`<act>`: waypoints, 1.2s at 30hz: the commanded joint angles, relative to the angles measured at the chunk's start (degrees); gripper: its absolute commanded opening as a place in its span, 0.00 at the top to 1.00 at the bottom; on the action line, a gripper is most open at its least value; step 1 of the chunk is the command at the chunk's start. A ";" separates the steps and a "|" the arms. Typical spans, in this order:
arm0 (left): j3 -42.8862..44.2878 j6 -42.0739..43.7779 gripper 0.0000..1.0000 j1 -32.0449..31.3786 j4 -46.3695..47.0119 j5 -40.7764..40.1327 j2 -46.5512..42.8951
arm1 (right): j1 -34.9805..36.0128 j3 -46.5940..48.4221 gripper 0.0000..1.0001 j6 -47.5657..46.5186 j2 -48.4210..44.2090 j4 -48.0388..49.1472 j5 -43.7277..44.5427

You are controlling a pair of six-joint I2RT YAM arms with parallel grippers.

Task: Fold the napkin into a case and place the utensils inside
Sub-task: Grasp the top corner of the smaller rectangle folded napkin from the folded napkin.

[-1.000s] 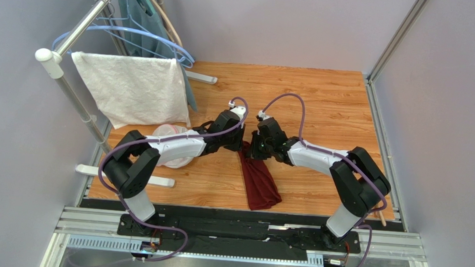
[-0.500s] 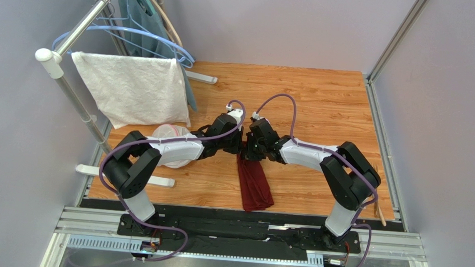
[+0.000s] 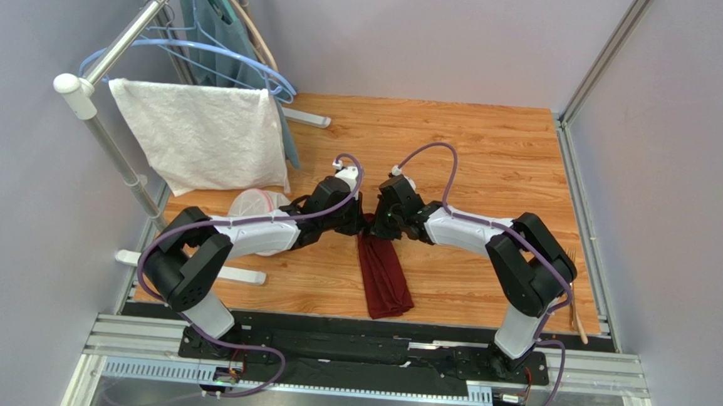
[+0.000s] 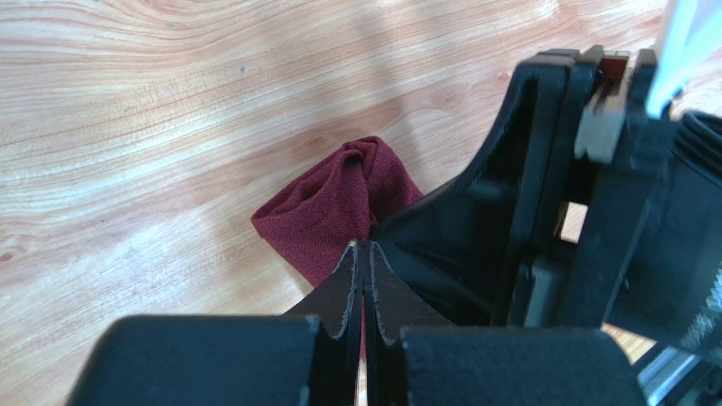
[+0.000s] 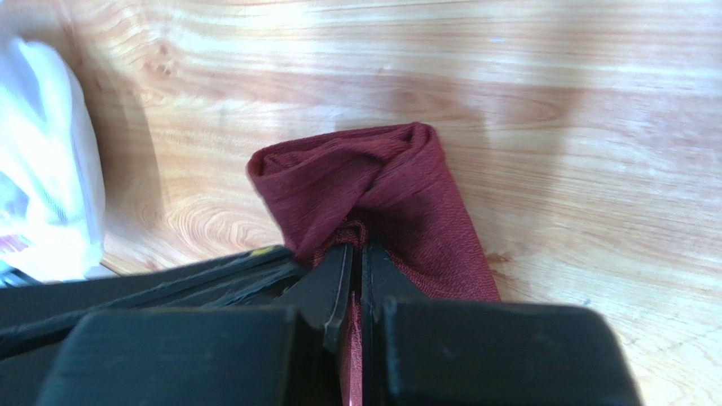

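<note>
The maroon napkin (image 3: 385,280) lies bunched in a narrow strip on the wooden table, running from both grippers toward the near edge. My left gripper (image 3: 360,227) and right gripper (image 3: 379,229) meet tip to tip at its far end. In the left wrist view the left gripper (image 4: 364,247) is shut on a pinch of the napkin (image 4: 335,207). In the right wrist view the right gripper (image 5: 357,248) is shut on the napkin (image 5: 415,199) too. A slim tan handle (image 3: 576,317) lies at the table's right front edge; the utensils' metal ends do not show.
A white textured towel (image 3: 202,135) hangs on a rack (image 3: 110,51) at the back left, with blue hangers behind it. A white plastic bag (image 3: 258,203) lies under the left arm and shows in the right wrist view (image 5: 42,178). Grey walls enclose the table.
Both grippers have shifted a little to the left, still pinching the napkin's far end. The napkin has been dragged left with them and its strip looks narrower.
</note>
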 commanded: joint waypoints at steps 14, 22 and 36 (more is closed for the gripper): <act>3.01 -1.51 1.00 -0.12 -1.29 1.64 1.35 | 2.19 7.15 1.00 -7.91 2.17 -2.22 7.54; 1.16 -1.60 1.00 -0.03 -0.14 1.73 2.84 | -1.15 6.89 1.00 -2.27 1.03 5.33 -1.68; 3.00 -1.60 1.00 3.57 -2.25 3.05 3.73 | -1.68 4.43 0.61 -7.19 1.03 3.15 -9.69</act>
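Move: Both hands already pinch the napkin near its far end, right fingers roughly 3 cm to the right of the left ones. The folded top corner stands about 3 cm ahead and 1 cm left of the left hand, and about 3 cm ahead and 4 cm left of the right. From the left hand, the napkin's near end lies some 19 cm back and 7 cm right, and the white tub about 21 cm left, level with it. Left keeps its pinch, easing down, left and forward about 3 cm; right edges forward-left, then opens a third. ##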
